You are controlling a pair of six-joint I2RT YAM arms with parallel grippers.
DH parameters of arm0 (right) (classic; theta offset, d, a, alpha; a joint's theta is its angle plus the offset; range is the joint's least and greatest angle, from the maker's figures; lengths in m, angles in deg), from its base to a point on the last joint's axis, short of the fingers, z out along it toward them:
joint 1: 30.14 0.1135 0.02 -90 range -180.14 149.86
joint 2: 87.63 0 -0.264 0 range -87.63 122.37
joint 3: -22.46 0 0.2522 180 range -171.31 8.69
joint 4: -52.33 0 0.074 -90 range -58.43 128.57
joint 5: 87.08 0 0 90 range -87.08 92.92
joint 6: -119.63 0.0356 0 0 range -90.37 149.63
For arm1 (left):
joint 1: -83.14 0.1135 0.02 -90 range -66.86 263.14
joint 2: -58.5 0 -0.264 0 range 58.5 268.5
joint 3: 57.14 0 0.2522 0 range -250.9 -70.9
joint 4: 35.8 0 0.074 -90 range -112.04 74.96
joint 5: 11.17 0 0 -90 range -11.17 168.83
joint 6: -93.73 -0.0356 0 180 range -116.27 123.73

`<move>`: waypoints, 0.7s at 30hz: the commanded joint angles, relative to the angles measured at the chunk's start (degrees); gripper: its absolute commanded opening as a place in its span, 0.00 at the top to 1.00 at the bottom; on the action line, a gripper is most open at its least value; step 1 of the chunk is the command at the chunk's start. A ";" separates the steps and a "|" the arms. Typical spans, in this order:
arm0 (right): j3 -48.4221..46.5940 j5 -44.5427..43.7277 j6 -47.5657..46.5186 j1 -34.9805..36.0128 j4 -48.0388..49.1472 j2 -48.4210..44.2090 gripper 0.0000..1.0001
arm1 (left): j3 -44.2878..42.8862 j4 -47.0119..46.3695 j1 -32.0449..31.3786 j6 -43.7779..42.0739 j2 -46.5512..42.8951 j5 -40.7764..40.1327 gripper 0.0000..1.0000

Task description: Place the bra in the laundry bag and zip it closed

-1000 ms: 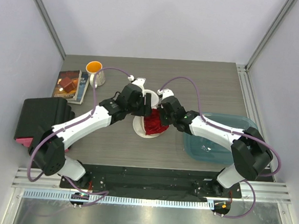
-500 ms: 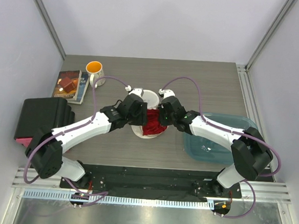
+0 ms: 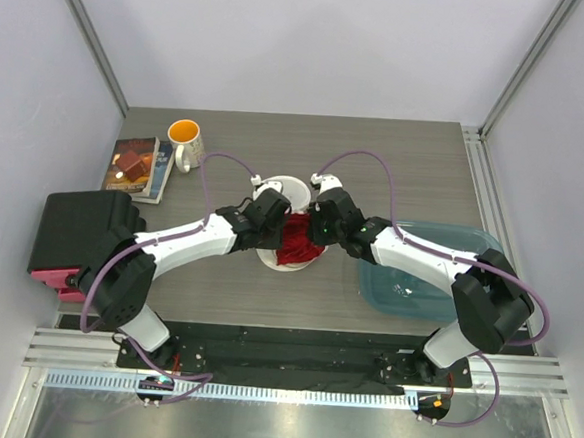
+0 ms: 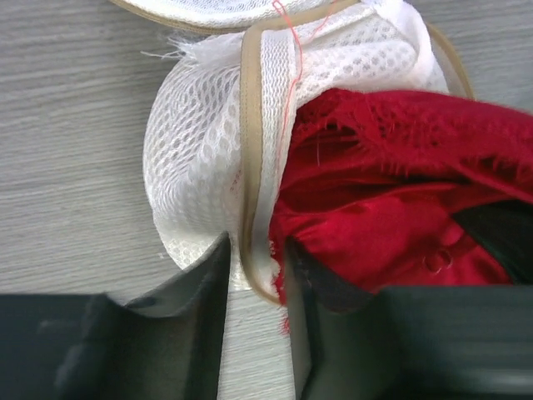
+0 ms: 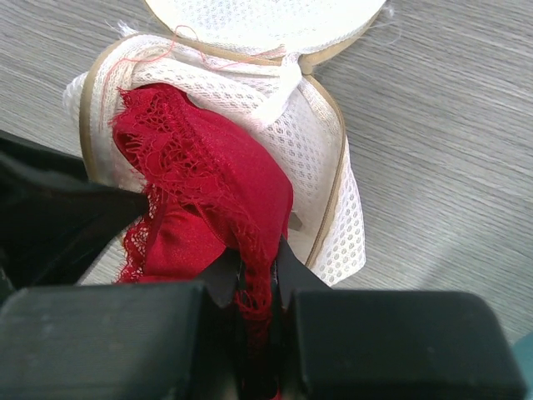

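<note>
The white mesh laundry bag lies open at the table's middle, its round flap folded back behind it. The red lace bra sits partly inside the opening. My left gripper is at the bag's left side. In the left wrist view it is nearly closed on the tan zipper rim of the bag, with the bra just to its right. My right gripper is shut on the bra's lace edge over the bag, as the right wrist view shows.
A white mug with orange inside and a book are at the back left. A black case is at the left edge. A teal bin stands to the right under my right arm.
My left gripper has moved from above the bag's back left down to its near left rim and closed on it. My right gripper has held the bra nearly still.
</note>
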State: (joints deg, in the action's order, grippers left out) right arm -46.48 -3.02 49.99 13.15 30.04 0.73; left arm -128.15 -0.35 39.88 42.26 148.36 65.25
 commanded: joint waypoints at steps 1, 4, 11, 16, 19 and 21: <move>0.33 0.84 1.52 -0.66 3.79 -2.66 0.99 | -3.91 -1.39 -0.15 -1.08 0.22 -0.05 0.86; 0.60 1.80 3.63 -1.36 4.05 -2.75 0.99 | -3.31 -2.70 -0.15 -1.08 -2.58 4.78 1.00; 0.95 3.30 15.74 -3.47 8.00 -0.91 0.99 | 0.47 -6.83 -0.07 1.29 -8.04 19.28 1.00; 1.12 0.40 25.06 -3.39 10.64 2.26 0.99 | 4.60 -17.01 -0.24 7.60 -9.71 27.88 1.00; 2.35 -0.22 28.24 -3.56 12.58 1.91 0.99 | 5.04 -17.74 -0.33 7.88 -9.44 28.44 1.00; 2.35 -0.31 28.68 -4.00 11.45 0.86 0.99 | 5.92 -16.43 -0.41 6.75 -10.32 26.60 1.00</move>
State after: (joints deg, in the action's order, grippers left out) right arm -44.34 -1.53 72.54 9.59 37.31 2.98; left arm -123.02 -12.28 39.77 47.92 139.97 88.33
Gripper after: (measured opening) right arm 0.106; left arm 0.006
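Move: The laundry bag's left rim stands between the left hand's parted fingers, practically at the hand point. From that hand the bra lies about 5 cm to the right and 1 cm ahead, a couple of centimetres lower, while the bag's lid lies some 11 cm ahead, 4 cm right and 4 cm lower. The right hand already holds one end of the bra; from it the bag's opening lies about 5 cm left, level fore and aft, and 4 cm below. Closing first, the left fingers pinch the bag's rim, then the hand carries it to the right and up, roughly 6 cm each way, and about 4 cm back, rolling some 30 degrees so the fingertips swing rightward. The right hand keeps its grip on the bra, edges about 2 cm forward and turns some 25 degrees, clockwise with its left side rising. ##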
